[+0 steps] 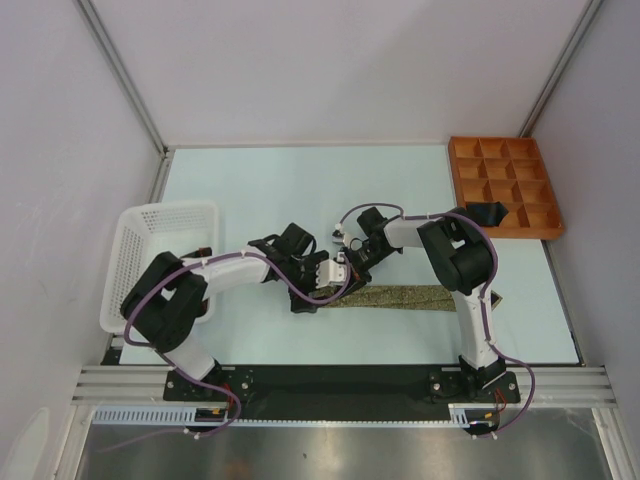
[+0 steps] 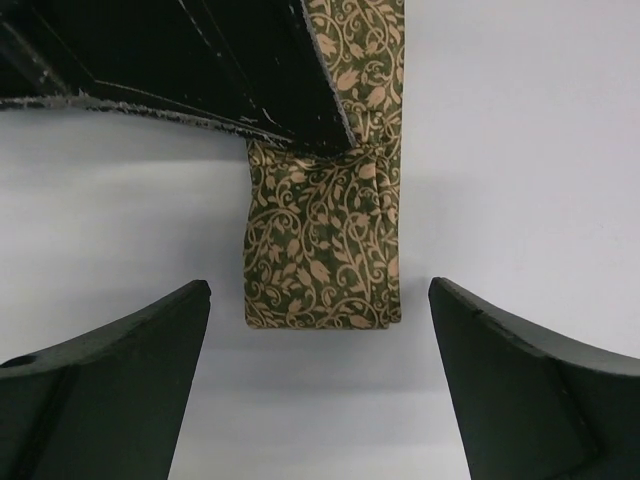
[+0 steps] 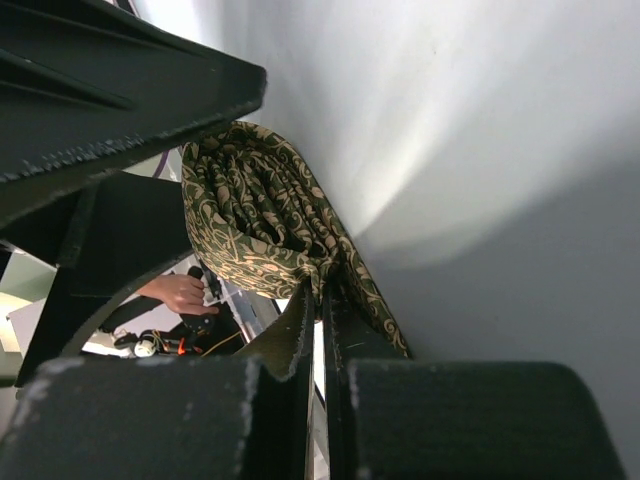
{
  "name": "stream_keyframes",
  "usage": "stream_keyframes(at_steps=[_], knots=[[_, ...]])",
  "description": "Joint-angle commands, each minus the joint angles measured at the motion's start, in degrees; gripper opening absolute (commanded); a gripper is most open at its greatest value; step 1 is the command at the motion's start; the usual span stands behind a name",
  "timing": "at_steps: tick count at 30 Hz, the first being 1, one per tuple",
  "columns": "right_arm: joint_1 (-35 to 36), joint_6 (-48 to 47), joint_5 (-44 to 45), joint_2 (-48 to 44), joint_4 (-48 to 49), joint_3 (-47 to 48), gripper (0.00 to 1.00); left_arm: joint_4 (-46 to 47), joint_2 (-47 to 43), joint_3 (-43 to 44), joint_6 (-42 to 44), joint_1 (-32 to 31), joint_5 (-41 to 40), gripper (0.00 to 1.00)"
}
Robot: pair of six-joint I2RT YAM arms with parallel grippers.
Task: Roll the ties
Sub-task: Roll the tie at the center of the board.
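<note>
An olive tie (image 1: 400, 297) with a tan leaf pattern lies flat across the table's near middle. Its left end is folded over into a short roll (image 2: 320, 260). My right gripper (image 3: 322, 300) is shut on that rolled end (image 3: 255, 215), with fabric pinched between its fingers. The same gripper (image 1: 348, 272) sits at the tie's left end in the top view. My left gripper (image 2: 320, 385) stands open just short of the roll, a finger on each side and touching nothing. It appears just left of the right one in the top view (image 1: 316, 280). A black tie (image 1: 487, 212) lies bunched in the orange tray.
A white mesh basket (image 1: 135, 230) stands at the left, beside the left arm. An orange compartment tray (image 1: 505, 180) sits at the back right. White walls close in the table on three sides.
</note>
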Motion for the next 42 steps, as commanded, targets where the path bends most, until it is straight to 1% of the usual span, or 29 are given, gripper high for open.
stream_keyframes(at_steps=[1,3,4,5,6,10,13,17,21,28,33,36,37,39,40,42], knots=[[2.3,-3.0,7.6,3.1,2.5,-1.3,0.00,0.4,2.1,3.5,1.7,-0.3,-0.7,0.90],[2.2,-2.9,7.6,3.2,2.7,-1.4,0.00,-0.3,2.4,4.3,1.8,-0.3,-0.3,0.83],[2.2,-2.9,7.7,3.2,2.7,-1.4,0.00,-0.7,2.3,4.4,2.0,-0.4,0.0,0.77],[2.2,-2.9,7.8,3.2,2.7,-1.4,0.00,-0.8,1.6,4.3,2.0,-0.3,0.7,0.74],[2.1,-2.9,8.0,3.1,2.7,-1.5,0.00,-0.8,1.0,4.3,1.7,-0.3,1.1,0.69],[2.0,-3.0,8.2,3.0,2.5,-1.4,0.00,-2.7,-1.0,6.1,1.0,-0.5,3.5,0.57],[1.9,-2.9,8.1,3.4,2.3,-1.3,0.00,-4.5,-0.5,8.7,0.9,-1.6,4.1,0.54],[1.7,-2.7,8.2,3.7,2.2,-0.9,0.00,-6.5,2.9,12.9,1.5,-4.3,3.4,0.52],[1.6,-2.0,8.0,3.6,2.7,-0.9,0.00,-8.5,8.7,15.4,1.4,-5.8,2.4,0.52],[1.5,-1.6,6.6,3.1,2.7,-1.2,0.00,-10.8,14.0,18.1,0.6,-7.6,0.2,0.52],[1.3,-0.1,4.6,2.1,4.1,-1.6,0.00,-11.9,15.6,18.0,0.1,-7.7,-1.4,0.44],[0.3,1.2,2.4,0.3,4.3,-2.2,0.06,-13.3,15.7,16.6,1.5,-7.9,-3.5,0.37],[0.1,1.5,1.6,-0.4,4.1,-2.5,0.13,-13.7,15.5,15.6,2.5,-7.9,-5.0,0.36],[-1.7,1.8,0.5,-2.2,3.4,-2.9,0.18,-14.4,15.2,14.6,3.3,-7.9,-6.5,0.35],[-2.4,1.9,-0.7,-2.8,2.9,-2.9,0.23,-14.6,15.1,14.1,3.9,-7.9,-7.2,0.35],[-4.1,2.3,-2.2,-4.5,2.0,-3.1,0.27,-15.0,15.7,13.9,4.2,-7.9,-8.5,0.34]])
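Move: The tie's left end lies between the left hand's open fingers, its middle about 2 cm to that hand's right and 1 cm below. The right gripper, already shut on the tie, has its tips some 5 cm to the left hand's right and about 1 cm farther out; the flat strip runs on, its middle roughly 22 cm right and 1 cm back. From the right hand, that left end lies about 3 cm left and 1 cm back. Close the left gripper to about half open so its fingers pinch the tie's end by its edges, then lift it roughly 2.5 cm and arc it 5 cm right towards the right gripper's tips, lowering it back to the board while closing slightly more. Keep the right gripper shut and still as the anchor until the left is down, then begin easing its fingers open. ##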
